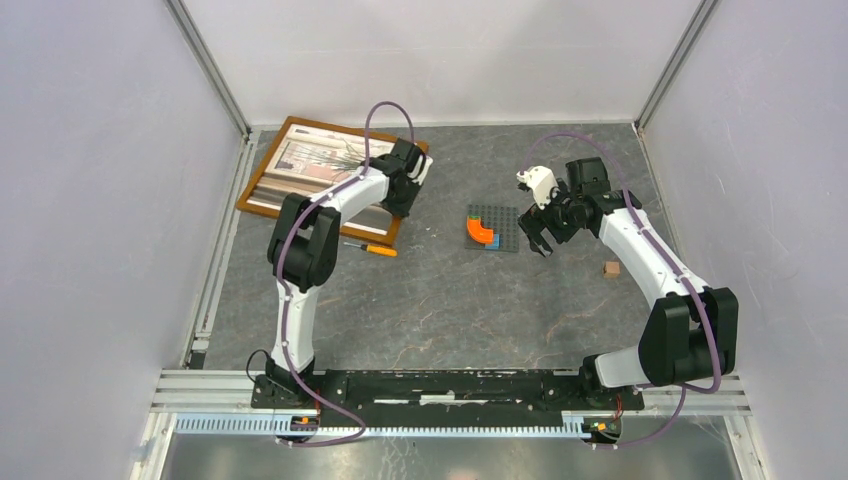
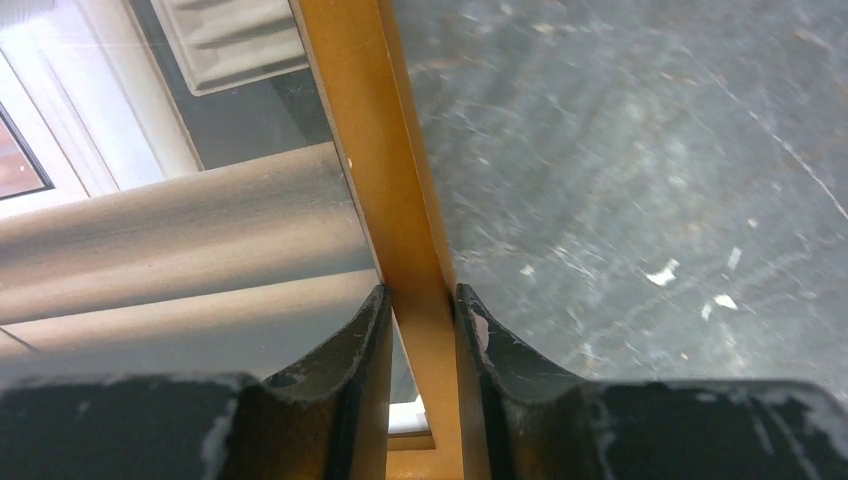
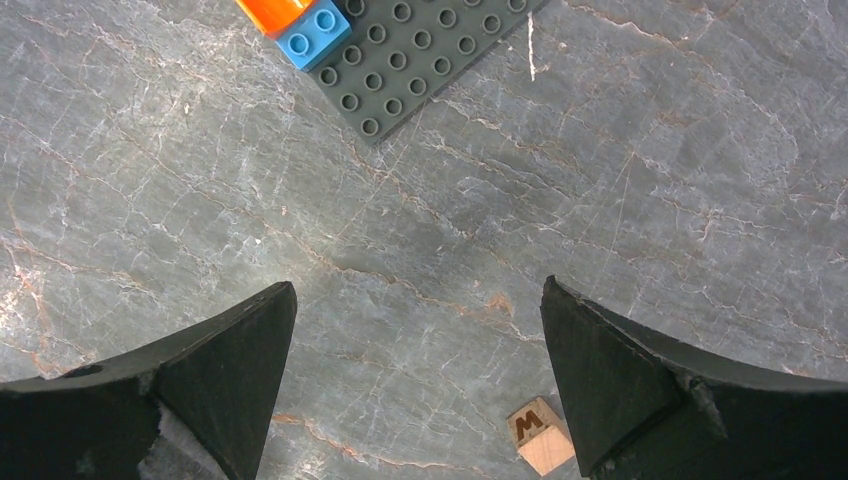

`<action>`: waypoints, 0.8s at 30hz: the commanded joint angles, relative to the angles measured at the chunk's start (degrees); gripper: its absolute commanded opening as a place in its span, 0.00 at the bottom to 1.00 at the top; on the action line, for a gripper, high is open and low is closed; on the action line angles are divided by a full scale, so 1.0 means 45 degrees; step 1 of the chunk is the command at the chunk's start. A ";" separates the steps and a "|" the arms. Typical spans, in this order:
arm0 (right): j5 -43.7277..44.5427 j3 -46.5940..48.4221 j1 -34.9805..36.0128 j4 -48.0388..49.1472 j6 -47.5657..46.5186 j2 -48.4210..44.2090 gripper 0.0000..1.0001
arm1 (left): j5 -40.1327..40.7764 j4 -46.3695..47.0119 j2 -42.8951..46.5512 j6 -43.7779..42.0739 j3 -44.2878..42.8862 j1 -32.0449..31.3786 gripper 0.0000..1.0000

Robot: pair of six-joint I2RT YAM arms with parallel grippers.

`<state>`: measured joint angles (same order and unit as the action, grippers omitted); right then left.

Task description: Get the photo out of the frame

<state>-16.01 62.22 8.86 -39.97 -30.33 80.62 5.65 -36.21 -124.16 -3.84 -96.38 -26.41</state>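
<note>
The frame (image 1: pixel 263 165) lies face up at the back left of the table, with the photo (image 1: pixel 300 160) inside it. My left gripper (image 1: pixel 405 172) reaches over the frame's right end. In the left wrist view my left gripper (image 2: pixel 420 295) is shut on the frame's narrow orange-brown moulding (image 2: pixel 375 130), one finger on each side of it. The photo (image 2: pixel 180 260) shows to the left of the moulding and bare table to the right. My right gripper (image 1: pixel 540 238) hangs open over the table and holds nothing; the right wrist view shows my right gripper (image 3: pixel 418 300) spread wide.
A grey baseplate (image 1: pixel 505 232) with orange and blue bricks sits mid-table, next to my right gripper. An orange-handled screwdriver (image 1: pixel 372 248) lies just in front of the frame. A small wooden letter cube (image 1: pixel 611 268) rests to the right, also the cube (image 3: pixel 540 435) by my right finger.
</note>
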 commanded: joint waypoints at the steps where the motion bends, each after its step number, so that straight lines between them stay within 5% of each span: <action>1: -0.0286 0.0075 -0.0086 0.0311 0.0009 -0.0171 0.98 | -0.1485 -0.0528 0.0471 -0.0091 0.1149 -0.0961 0.10; 24: -0.1183 0.0800 -0.0635 0.0276 0.0333 0.0421 0.98 | -0.3404 -0.0551 0.1994 -0.4015 0.3985 -0.3740 0.02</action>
<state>-19.49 62.63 7.01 -39.72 -29.61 82.08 -0.16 -34.41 -114.15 -14.61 -81.43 -39.18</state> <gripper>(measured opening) 0.982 0.321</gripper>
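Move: The left hand already grips the near part of the picture frame's right bar, close to the table; the frame's middle lies about 10 cm ahead and 17 cm to the left. The orange-handled screwdriver lies some 9 cm back and 7 cm left of this hand, the grey studded plate about 4 cm back and 24 cm right. From the idle right hand, the frame's middle is roughly 50 cm left, 16 cm ahead and 11 cm lower. Still pinching the frame's right bar near its near corner, the left hand drags the frame back about 11 cm and some 6 cm to the right, keeping low over the table, towards the open table in front of the bases. As it goes the wrist turns clockwise by about 25 degrees, slowly at first and then faster, swinging the frame round with it while the near edge bears on the screwdriver and pushes it back. ##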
